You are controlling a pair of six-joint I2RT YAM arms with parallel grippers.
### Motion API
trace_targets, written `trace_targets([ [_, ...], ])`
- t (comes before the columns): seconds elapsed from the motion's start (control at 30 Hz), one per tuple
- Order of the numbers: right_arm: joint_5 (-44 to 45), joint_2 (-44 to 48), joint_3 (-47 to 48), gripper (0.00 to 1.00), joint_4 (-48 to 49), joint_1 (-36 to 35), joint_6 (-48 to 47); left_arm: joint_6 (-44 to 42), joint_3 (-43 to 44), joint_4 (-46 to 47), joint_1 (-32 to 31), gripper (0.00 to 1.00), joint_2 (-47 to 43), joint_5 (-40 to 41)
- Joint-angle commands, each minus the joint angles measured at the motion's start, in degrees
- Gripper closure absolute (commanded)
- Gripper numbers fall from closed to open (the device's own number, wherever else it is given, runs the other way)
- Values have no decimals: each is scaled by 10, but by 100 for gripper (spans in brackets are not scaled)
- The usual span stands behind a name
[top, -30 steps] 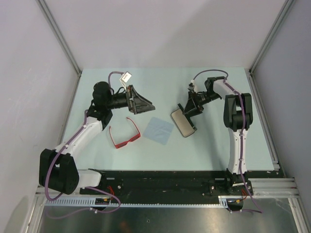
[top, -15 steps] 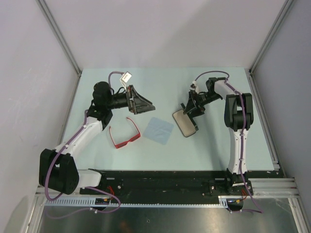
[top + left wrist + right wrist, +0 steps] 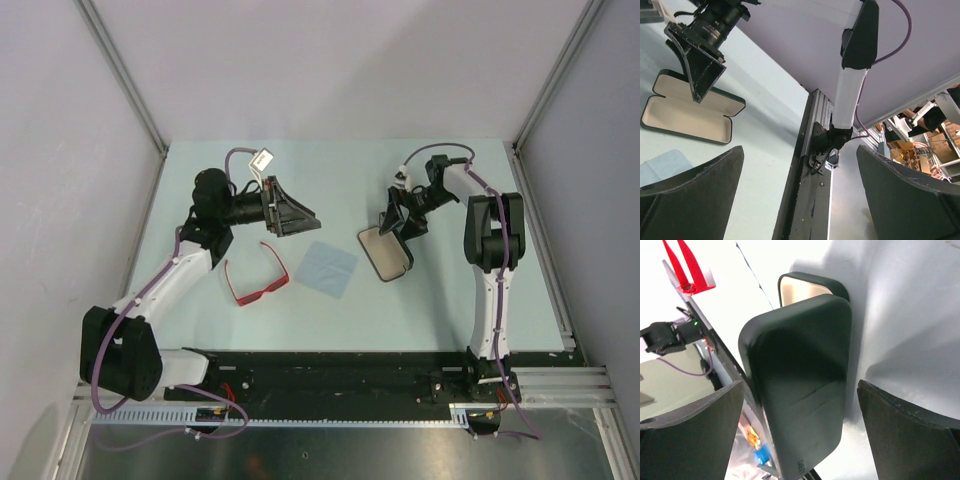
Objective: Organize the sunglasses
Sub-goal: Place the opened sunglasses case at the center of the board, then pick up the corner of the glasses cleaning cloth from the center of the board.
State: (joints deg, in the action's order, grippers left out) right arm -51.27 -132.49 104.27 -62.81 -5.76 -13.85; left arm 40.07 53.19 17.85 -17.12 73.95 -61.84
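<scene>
The red sunglasses (image 3: 255, 281) lie unfolded on the table at front left, and also show small as the sunglasses (image 3: 686, 266) in the right wrist view. My left gripper (image 3: 301, 217) hovers open just behind and right of them, nothing between its fingers (image 3: 695, 195). The black case (image 3: 385, 252) lies open, its cream lining (image 3: 682, 112) facing up. My right gripper (image 3: 402, 226) stands at the case's far end. Its fingers (image 3: 695, 430) are spread wide on either side of the raised dark lid (image 3: 800, 380), with a gap on the right side.
A pale blue cloth (image 3: 328, 268) lies flat between the sunglasses and the case. The black rail (image 3: 810, 165) of the table's near edge and the right arm's base (image 3: 832, 140) show in the left wrist view. Grey walls enclose the table.
My right gripper's jaws have spread wider around the case lid and the case has shifted slightly to the right. The left arm has not moved.
</scene>
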Motion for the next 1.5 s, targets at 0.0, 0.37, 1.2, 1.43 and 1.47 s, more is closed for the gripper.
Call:
trace_targets([
  [0.0,81,80,12,0,30,3,55,-3,0,12,-4,0,-19,4],
  [0.37,304,171,2,0,88,-45,129,-9,-20,11,-4,0,-34,40],
  [1.2,553,203,-102,62,79,-182,115,-105,-39,-143,-4,0,-84,145],
  [1.43,623,204,-108,68,102,-202,65,-110,-41,-143,-3,0,-83,137],
  [1.47,633,205,-108,69,104,-202,59,-110,-40,-143,-3,0,-83,137],
])
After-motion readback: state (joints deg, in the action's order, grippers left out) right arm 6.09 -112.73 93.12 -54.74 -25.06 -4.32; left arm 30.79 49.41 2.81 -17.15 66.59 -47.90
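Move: Lying just back of the right hand is the opened sunglasses case, its middle about 4 cm back, 2 cm left and 2 cm lower, with the raised lid between the wide-open fingers. The blue cloth lies roughly 18 cm left and 8 cm back of that hand, and the red sunglasses some 34 cm left and 9 cm back, both about 5 cm lower. From the left hand the case is about 9 cm ahead, 19 cm right and 27 cm below. Backing off the lid, the right hand goes forward, right and up, then swings back and on up to nearly 10 cm above its start. The wrist turns some 55 degrees until the fingers point mostly down; it then sinks about 7 cm as they narrow to a third open, around the lid's upper edge. The left hand, still open, drops 3.5 cm, drifts left and turns slightly counter-clockwise. ##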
